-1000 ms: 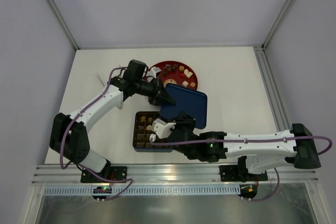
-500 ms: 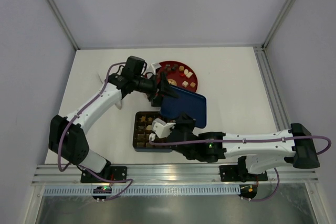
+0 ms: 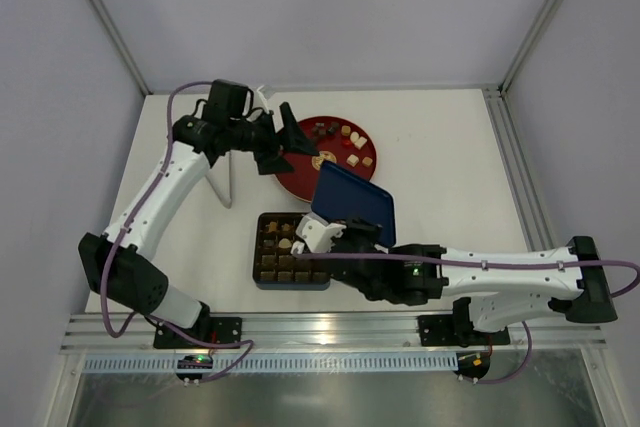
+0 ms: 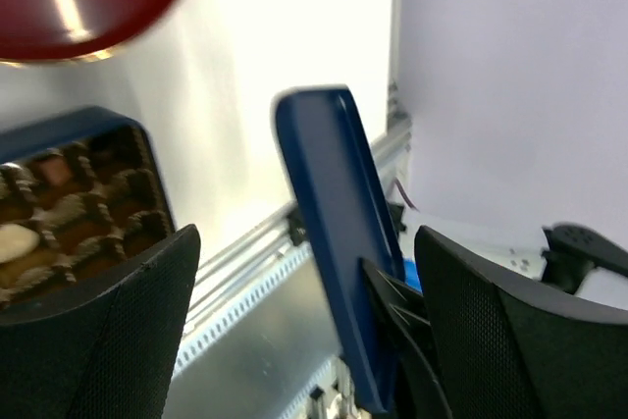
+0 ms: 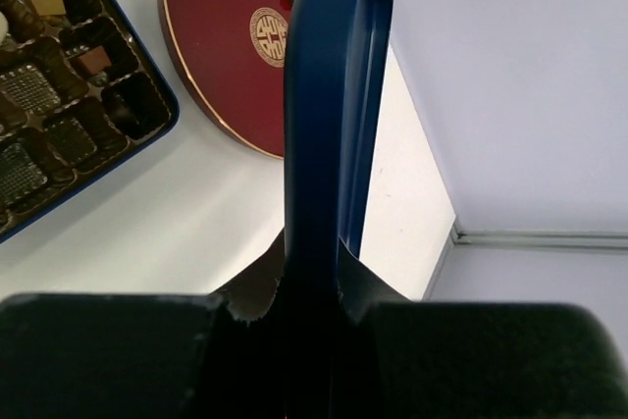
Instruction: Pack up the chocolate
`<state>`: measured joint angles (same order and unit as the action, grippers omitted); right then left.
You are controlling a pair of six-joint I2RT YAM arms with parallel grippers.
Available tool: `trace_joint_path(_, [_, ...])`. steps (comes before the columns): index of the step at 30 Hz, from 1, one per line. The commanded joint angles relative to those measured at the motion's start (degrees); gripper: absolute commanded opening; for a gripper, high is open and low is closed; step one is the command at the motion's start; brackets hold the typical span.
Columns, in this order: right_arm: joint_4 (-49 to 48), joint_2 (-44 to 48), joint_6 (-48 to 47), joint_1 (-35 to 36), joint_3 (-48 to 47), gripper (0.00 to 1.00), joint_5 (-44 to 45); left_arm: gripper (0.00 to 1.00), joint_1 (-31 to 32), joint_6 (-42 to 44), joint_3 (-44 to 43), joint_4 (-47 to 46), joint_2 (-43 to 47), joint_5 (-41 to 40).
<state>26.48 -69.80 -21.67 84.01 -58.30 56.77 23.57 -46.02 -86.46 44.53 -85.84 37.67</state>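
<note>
The chocolate lies in two places: several brown, cream and reddish pieces on the red round plate (image 3: 300, 172) at its far side (image 3: 345, 137), and brown cubes with one cream piece in the blue-rimmed box tray (image 3: 262, 277), also in the right wrist view (image 5: 59, 76). My right gripper (image 3: 345, 237) (image 5: 314, 282) is shut on the dark blue lid (image 3: 352, 202) (image 5: 329, 125) and holds it tilted up on edge beside the box. My left gripper (image 3: 283, 140) (image 4: 306, 237) is open and empty, above the plate's left rim, apart from the lid (image 4: 334, 223).
A gold emblem (image 5: 267, 24) marks the plate's middle. A white folded sheet (image 3: 222, 175) stands left of the plate. The metal rail (image 3: 330, 332) runs along the near edge, and grey walls enclose the table.
My left gripper has drawn back and left from the lid's edge to the plate's left rim. The right gripper has tipped the lid more upright.
</note>
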Motion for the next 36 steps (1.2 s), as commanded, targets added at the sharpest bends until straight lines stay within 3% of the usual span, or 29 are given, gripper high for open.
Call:
trace_joint_path(1, [4.98, 3.18, 8.20, 0.11, -4.18, 0.04, -2.36, 0.87, -2.91, 5.23, -4.42, 5.74, 1.20, -8.04])
trace_joint_path(8, [10.52, 6.43, 21.28, -2.17, -7.26, 0.04, -10.34, 0.80, -5.99, 9.37, -6.19, 10.83, 3.57, -24.99])
trace_joint_path(13, [8.77, 11.95, 32.64, -9.63, -6.48, 0.04, -25.98, 0.68, -6.17, 9.99, 5.99, 10.14, 9.19, -38.96])
trace_joint_path(16, [4.47, 14.77, 39.67, -17.63, -3.41, 0.04, -38.46, 0.63, -6.43, 8.85, 14.35, 8.91, 13.41, -42.75])
trace_joint_path(22, [-5.81, 19.43, 51.01, -28.45, 2.92, 0.04, -55.96, 0.49, -7.49, 3.58, 28.33, 5.75, 19.83, -42.95])
trace_joint_path(27, [-16.88, 20.41, 61.89, -36.53, 10.46, 0.04, -68.96, 0.43, -7.66, 0.15, 35.56, 2.05, 21.24, -40.58])
trace_joint_path(32, [-31.54, 21.11, 70.62, -41.02, 18.57, 0.04, -74.87, 0.37, -7.75, -1.79, 40.91, -0.50, 21.51, -38.20])
trace_joint_path(36, [-37.98, 21.72, 75.36, -43.84, 23.74, 0.04, -77.51, 0.31, -7.75, -3.46, 44.34, -2.43, 21.68, -36.45])
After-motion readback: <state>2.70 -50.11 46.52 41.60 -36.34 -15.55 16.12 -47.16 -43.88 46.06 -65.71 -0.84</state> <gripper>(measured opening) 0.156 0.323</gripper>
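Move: The box lies below the left hand, about 8 cm back, 7 cm to its left and 26 cm down; the red plate is some 18 cm ahead, practically in line sideways and 27 cm lower. From the right hand, still gripping the lid, the box is about 14 cm left, roughly level fore and aft, and 22 cm down; the plate lies some 28 cm ahead, 6 cm left and 23 cm down. Left hand swings left, then down some 20 cm beside the box, narrowing; right turns lid some 100 degrees. ##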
